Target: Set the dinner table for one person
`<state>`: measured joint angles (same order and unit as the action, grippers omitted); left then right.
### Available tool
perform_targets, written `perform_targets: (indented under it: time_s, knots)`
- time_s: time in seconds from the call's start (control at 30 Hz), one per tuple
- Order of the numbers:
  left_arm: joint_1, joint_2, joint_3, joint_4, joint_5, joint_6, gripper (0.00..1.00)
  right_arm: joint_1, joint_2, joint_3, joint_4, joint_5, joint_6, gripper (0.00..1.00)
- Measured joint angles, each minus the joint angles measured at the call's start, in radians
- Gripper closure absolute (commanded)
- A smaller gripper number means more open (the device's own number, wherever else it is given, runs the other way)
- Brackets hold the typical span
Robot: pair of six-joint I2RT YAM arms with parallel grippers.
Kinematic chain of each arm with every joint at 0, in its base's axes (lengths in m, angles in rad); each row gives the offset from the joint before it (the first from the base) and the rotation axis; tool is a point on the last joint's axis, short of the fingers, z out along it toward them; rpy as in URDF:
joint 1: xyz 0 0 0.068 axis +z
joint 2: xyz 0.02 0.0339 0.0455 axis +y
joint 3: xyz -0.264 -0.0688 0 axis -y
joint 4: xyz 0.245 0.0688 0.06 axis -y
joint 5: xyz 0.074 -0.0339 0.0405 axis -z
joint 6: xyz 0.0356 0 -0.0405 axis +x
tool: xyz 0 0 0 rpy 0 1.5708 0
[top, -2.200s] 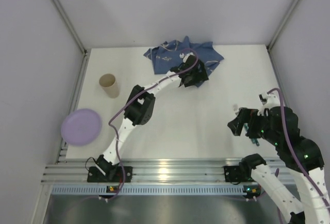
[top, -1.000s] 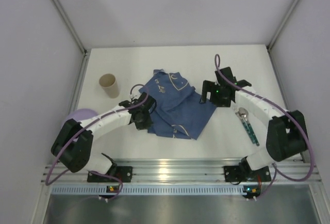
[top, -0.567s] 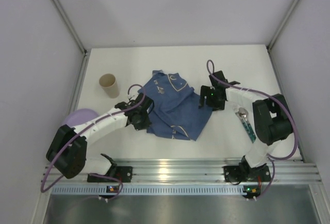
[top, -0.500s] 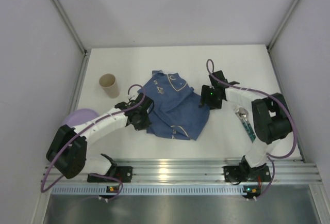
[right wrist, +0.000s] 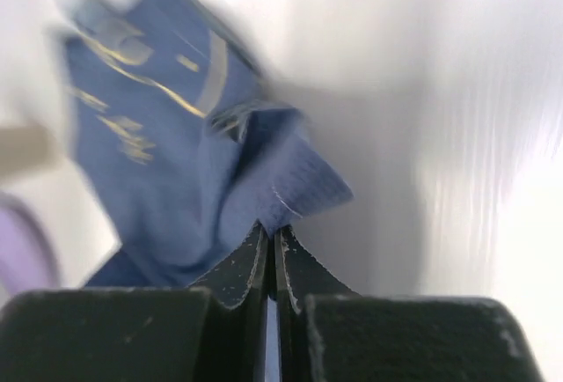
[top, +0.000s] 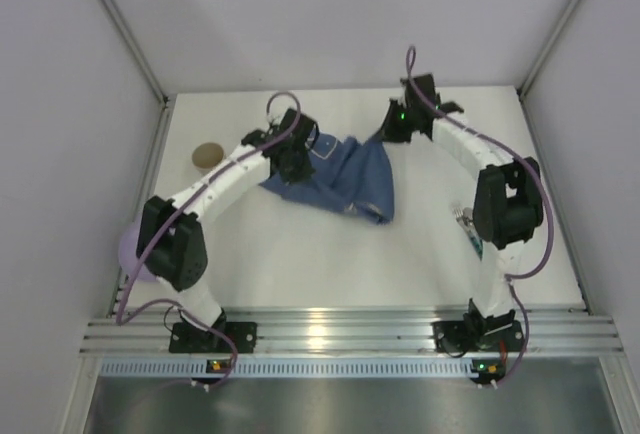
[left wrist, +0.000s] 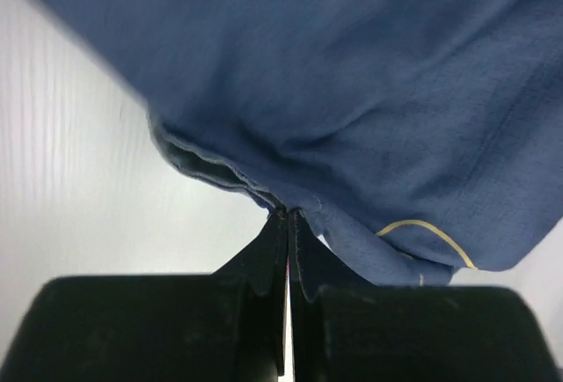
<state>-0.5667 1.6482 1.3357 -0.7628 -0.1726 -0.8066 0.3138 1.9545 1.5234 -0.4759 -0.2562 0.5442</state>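
Note:
Over the far half of the white dinner table (top: 300,264), a blue cloth placemat (top: 345,174) with pale line drawings hangs stretched between both grippers. My left gripper (top: 295,162) is shut on its hem, and the left wrist view shows the fingertips (left wrist: 288,216) pinching the folded edge of the cloth (left wrist: 369,91). My right gripper (top: 390,134) is shut on the opposite corner. The right wrist view, blurred by motion, shows that corner (right wrist: 290,188) clamped in the closed gripper (right wrist: 271,229). The placemat's near edge sags towards the tabletop.
A tan cup (top: 207,154) stands at the far left, partly behind my left arm. A lilac plate (top: 128,251) peeks out behind the left elbow. A utensil with a teal handle (top: 466,226) lies beside the right arm. A silver rail (top: 330,334) runs along the near edge, and grey walls close in the other sides.
The right gripper has closed on the placemat's corner. Both arms have swung towards the far side, carrying the cloth off the middle of the table and pulling it out wider.

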Motion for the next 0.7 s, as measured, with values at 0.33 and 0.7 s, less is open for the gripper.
perform_targets:
  time_s: [0.33,0.7]
  knots:
    - [0.138,0.177,0.711,-0.057,-0.128,0.126,1.00,-0.259,-0.146,0.563,-0.014,0.046,0.095,1.00]
    - [0.126,-0.400,-0.156,-0.044,-0.184,0.064,1.00,-0.209,-0.503,-0.341,-0.011,0.091,0.137,1.00]
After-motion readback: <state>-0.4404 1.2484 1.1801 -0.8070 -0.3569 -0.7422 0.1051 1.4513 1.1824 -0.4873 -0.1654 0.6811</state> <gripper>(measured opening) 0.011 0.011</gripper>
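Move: Both hands already pinch the bunched blue cloth, whose middle lies about 3 cm ahead and 9 cm right of the left hand, and some 8 cm back and 11 cm left of the right hand, roughly 5 cm below both. The cup stands about 6 cm ahead and 22 cm left of the left hand, 8 cm lower; the cutlery lies some 22 cm back and 25 cm right of the right hand, 10 cm lower. Gripping the blue cloth, both hands whip forward and up 20–30 cm, then spread apart, drawing back and down. ##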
